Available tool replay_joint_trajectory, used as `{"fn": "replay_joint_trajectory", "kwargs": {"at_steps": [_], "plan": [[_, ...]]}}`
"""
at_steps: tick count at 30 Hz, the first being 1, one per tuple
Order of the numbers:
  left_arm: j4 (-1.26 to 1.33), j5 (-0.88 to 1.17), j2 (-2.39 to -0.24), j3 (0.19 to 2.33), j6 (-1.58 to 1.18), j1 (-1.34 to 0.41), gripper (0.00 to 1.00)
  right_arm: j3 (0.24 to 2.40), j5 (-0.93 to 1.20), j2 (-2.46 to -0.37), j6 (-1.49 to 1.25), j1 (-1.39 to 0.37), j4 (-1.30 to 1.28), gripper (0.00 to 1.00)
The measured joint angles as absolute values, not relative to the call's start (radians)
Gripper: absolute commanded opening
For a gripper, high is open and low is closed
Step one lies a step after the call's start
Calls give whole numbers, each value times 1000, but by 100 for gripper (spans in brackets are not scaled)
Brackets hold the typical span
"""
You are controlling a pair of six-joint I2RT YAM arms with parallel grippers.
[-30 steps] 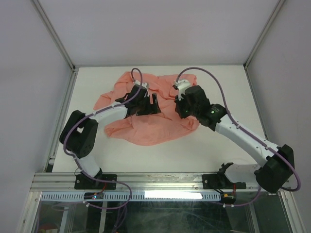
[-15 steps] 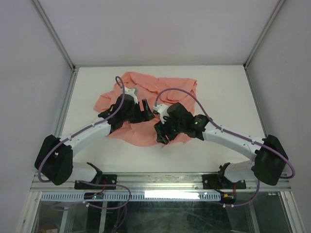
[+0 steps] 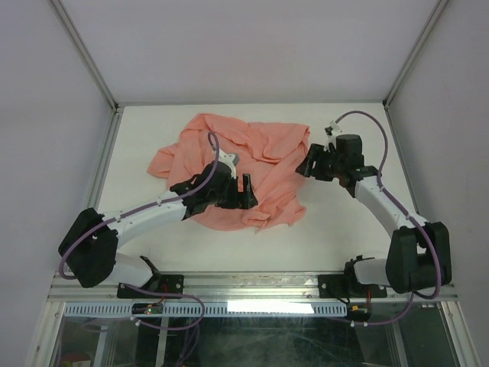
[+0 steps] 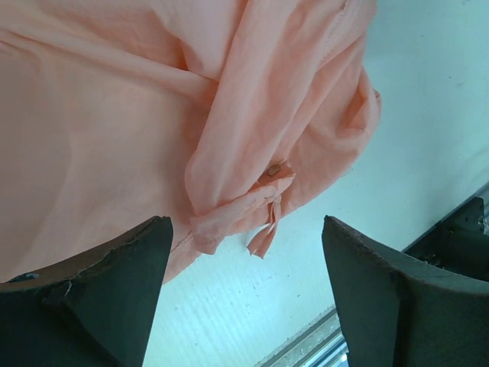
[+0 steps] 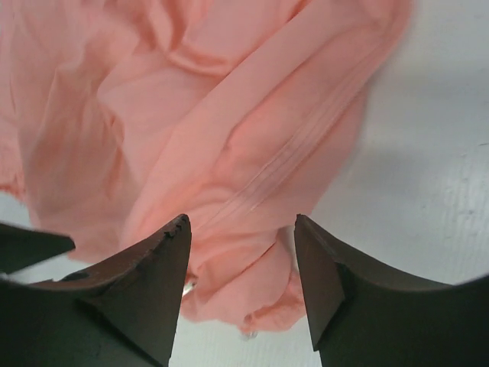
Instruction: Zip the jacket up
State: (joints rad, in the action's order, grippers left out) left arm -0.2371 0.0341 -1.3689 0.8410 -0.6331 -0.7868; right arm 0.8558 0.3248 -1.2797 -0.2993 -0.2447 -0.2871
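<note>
The salmon-pink jacket [image 3: 260, 157] lies crumpled on the white table [image 3: 344, 229]. My left gripper [image 3: 243, 191] hovers over its near hem, jaws wide apart. In the left wrist view the left gripper [image 4: 246, 229] is open and holds nothing; the jacket [image 4: 137, 115] bunches into a fold with a small fabric tab [image 4: 263, 238] hanging between the fingers. My right gripper [image 3: 309, 162] sits at the jacket's right edge. In the right wrist view the right gripper [image 5: 241, 222] is open above the jacket [image 5: 229, 107]. A stitched zip line [image 5: 284, 164] runs diagonally towards a small shiny piece [image 5: 188, 287].
A metal rail [image 3: 252, 284] runs along the near table edge and shows as the rail [image 4: 317, 344] in the left wrist view. Pale enclosure walls [image 3: 46, 153] close in left, right and back. Bare table lies right of the jacket.
My right gripper was shut; it opened, let go of the cloth and swung from the jacket's near middle to its right edge. The left gripper shifted nearer, to the hem. The jacket lies more spread out.
</note>
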Motion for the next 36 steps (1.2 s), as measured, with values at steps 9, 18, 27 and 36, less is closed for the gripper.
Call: {"fn": "replay_joint_trajectory", "kwargs": {"at_steps": [9, 18, 27, 36], "plan": [[-264, -6, -1407, 858, -592, -786, 85, 907, 305, -1591, -440, -84, -80, 51], [-268, -28, -1407, 862, -581, -786, 86, 995, 343, -1806, -484, -83, 47, 36], [-269, -28, -1420, 862, -579, -784, 86, 1056, 420, -1844, -492, -87, 69, 0], [-269, -29, -1401, 855, -580, -784, 85, 1199, 423, -1843, -491, -194, 14, 0]]}}
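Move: About 12 cm ahead of the right hand, 2 cm to its right and 9 cm lower lies the jacket's right edge near its far corner. The jacket's middle stands some 23 cm to this hand's left, level with it; the gathered near end is roughly 13 cm back and 15 cm left. From the left hand, that edge lies about 20 cm ahead and 20 cm right, some 6 cm below. Reaching forward about 12 cm and dropping some 9 cm towards the jacket's far right corner, at first bearing a little right, the open right hand shuts its fingers and pinches the seamed edge. It then lifts that edge around 6 cm and carries it some 5 cm left, over the jacket. ##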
